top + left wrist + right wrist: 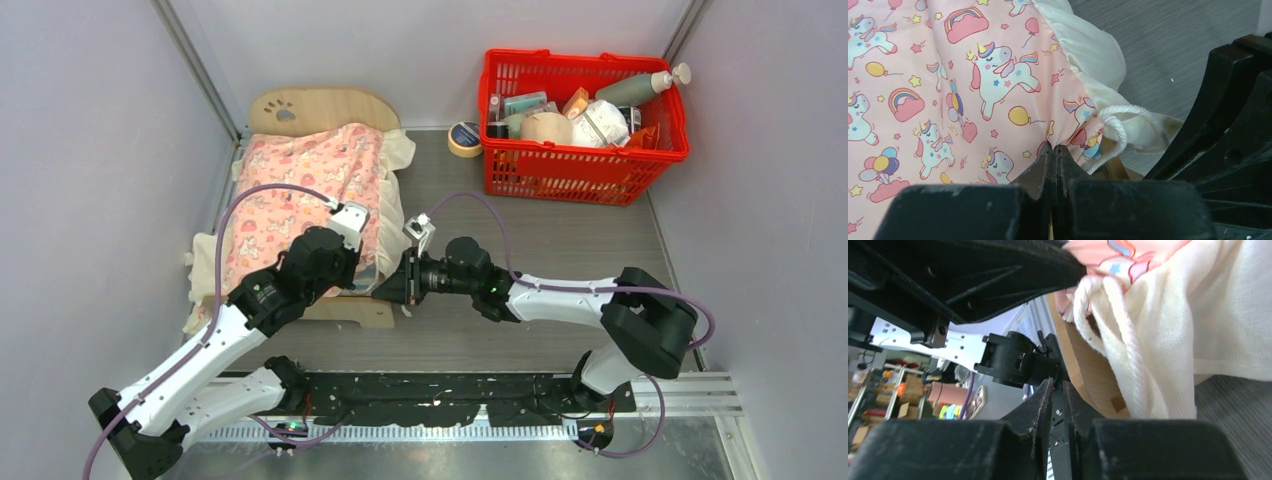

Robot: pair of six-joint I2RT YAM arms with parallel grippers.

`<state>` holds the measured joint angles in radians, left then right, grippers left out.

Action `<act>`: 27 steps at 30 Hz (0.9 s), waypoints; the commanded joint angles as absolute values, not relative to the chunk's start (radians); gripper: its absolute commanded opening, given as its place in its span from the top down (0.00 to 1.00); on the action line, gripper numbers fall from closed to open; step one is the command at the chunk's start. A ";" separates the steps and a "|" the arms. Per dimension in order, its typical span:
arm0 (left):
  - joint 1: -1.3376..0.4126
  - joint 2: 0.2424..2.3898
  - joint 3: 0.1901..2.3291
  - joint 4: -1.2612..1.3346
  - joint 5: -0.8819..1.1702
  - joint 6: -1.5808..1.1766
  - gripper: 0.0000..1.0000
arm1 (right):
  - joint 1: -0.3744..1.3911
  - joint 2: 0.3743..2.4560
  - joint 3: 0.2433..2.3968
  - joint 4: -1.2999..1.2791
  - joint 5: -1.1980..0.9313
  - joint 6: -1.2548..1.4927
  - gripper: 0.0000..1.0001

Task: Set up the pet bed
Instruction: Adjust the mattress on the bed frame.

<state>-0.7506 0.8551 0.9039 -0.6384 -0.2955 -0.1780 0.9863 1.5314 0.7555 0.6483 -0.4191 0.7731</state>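
Note:
The pet bed (pixel 322 108) stands at the left, its arched plywood headboard with the paw cutout showing; its mattress is hidden under a pink unicorn blanket (pixel 300 185) with a cream frill. My left gripper (pixel 1054 148) is shut on a pinch of the blanket (pixel 973 100) near its foot-end right corner, beside a white cord loop (pixel 1118 131). My right gripper (pixel 1058 385) sits just right of that corner by the wooden footboard (pixel 1088 365). Its jaws stand a narrow slit apart with nothing between them. The frill (pixel 1173 325) hangs above and to its right.
A red basket (pixel 585 172) full of bottles and packets stands at the back right, with a roll of tape (pixel 465 138) just left of it. Grey walls close in on both sides. The two wrists are very close together at the bed's foot (pixel 352 312).

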 commanded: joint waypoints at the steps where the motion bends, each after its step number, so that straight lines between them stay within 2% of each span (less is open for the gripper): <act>1: -0.749 0.854 0.876 -0.625 -0.232 -0.142 1.00 | 0.991 1.426 0.791 0.491 -0.303 0.672 0.78; 8: -0.749 0.826 0.820 -0.678 -0.256 -0.090 1.00 | 0.991 1.339 0.779 0.309 -0.213 0.583 0.71; 15: -0.749 0.863 0.845 -0.780 -0.223 -0.106 1.00 | 0.991 1.280 0.720 0.224 -0.117 0.519 0.58; 16: -0.749 0.868 0.856 -0.797 -0.224 -0.110 0.97 | 0.991 1.279 0.706 0.224 -0.115 0.519 0.57; 20: -0.749 0.885 0.917 -0.870 -0.268 -0.135 0.63 | 0.992 1.260 0.653 0.257 -0.128 0.522 0.54; 22: -0.748 0.887 0.971 -0.908 -0.317 -0.149 0.54 | 0.992 1.245 0.621 0.303 -0.135 0.511 0.50; 24: -0.747 0.878 1.026 -0.937 -0.380 -0.185 0.35 | 0.992 1.236 0.601 0.348 -0.143 0.488 0.45; 27: -0.729 0.869 1.094 -1.002 -0.485 -0.290 0.28 | 0.989 1.236 0.601 0.367 -0.116 0.476 0.39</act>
<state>-0.7494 0.8925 0.9871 -0.8982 -0.3302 -0.1753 0.9867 1.2736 0.5938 0.2710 -0.1497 0.5156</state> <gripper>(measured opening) 0.690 0.585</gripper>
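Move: Pinched in the left fingers is the mattress corner; the bed frame's near right corner, where it belongs, lies about 6 cm to that hand's right, 4 cm back and 8 cm below. A cord loop hangs level with the fingers, 3 cm right and 3 cm lower. For the right hand, now empty, the held mattress corner is some 6 cm left, 1 cm ahead and 2 cm up, the frame corner 3 cm back and 6 cm below. Lowering the mattress corner about 5 cm onto the foot end of the frame while easing back a little, the left hand opens its fingers, lets the cloth go and rises some 3 cm with a shift left. The right hand opens further and draws about 8 cm right, away from the bed, tipping its fingers down roughly 20 degrees and then sinking 6 cm. ##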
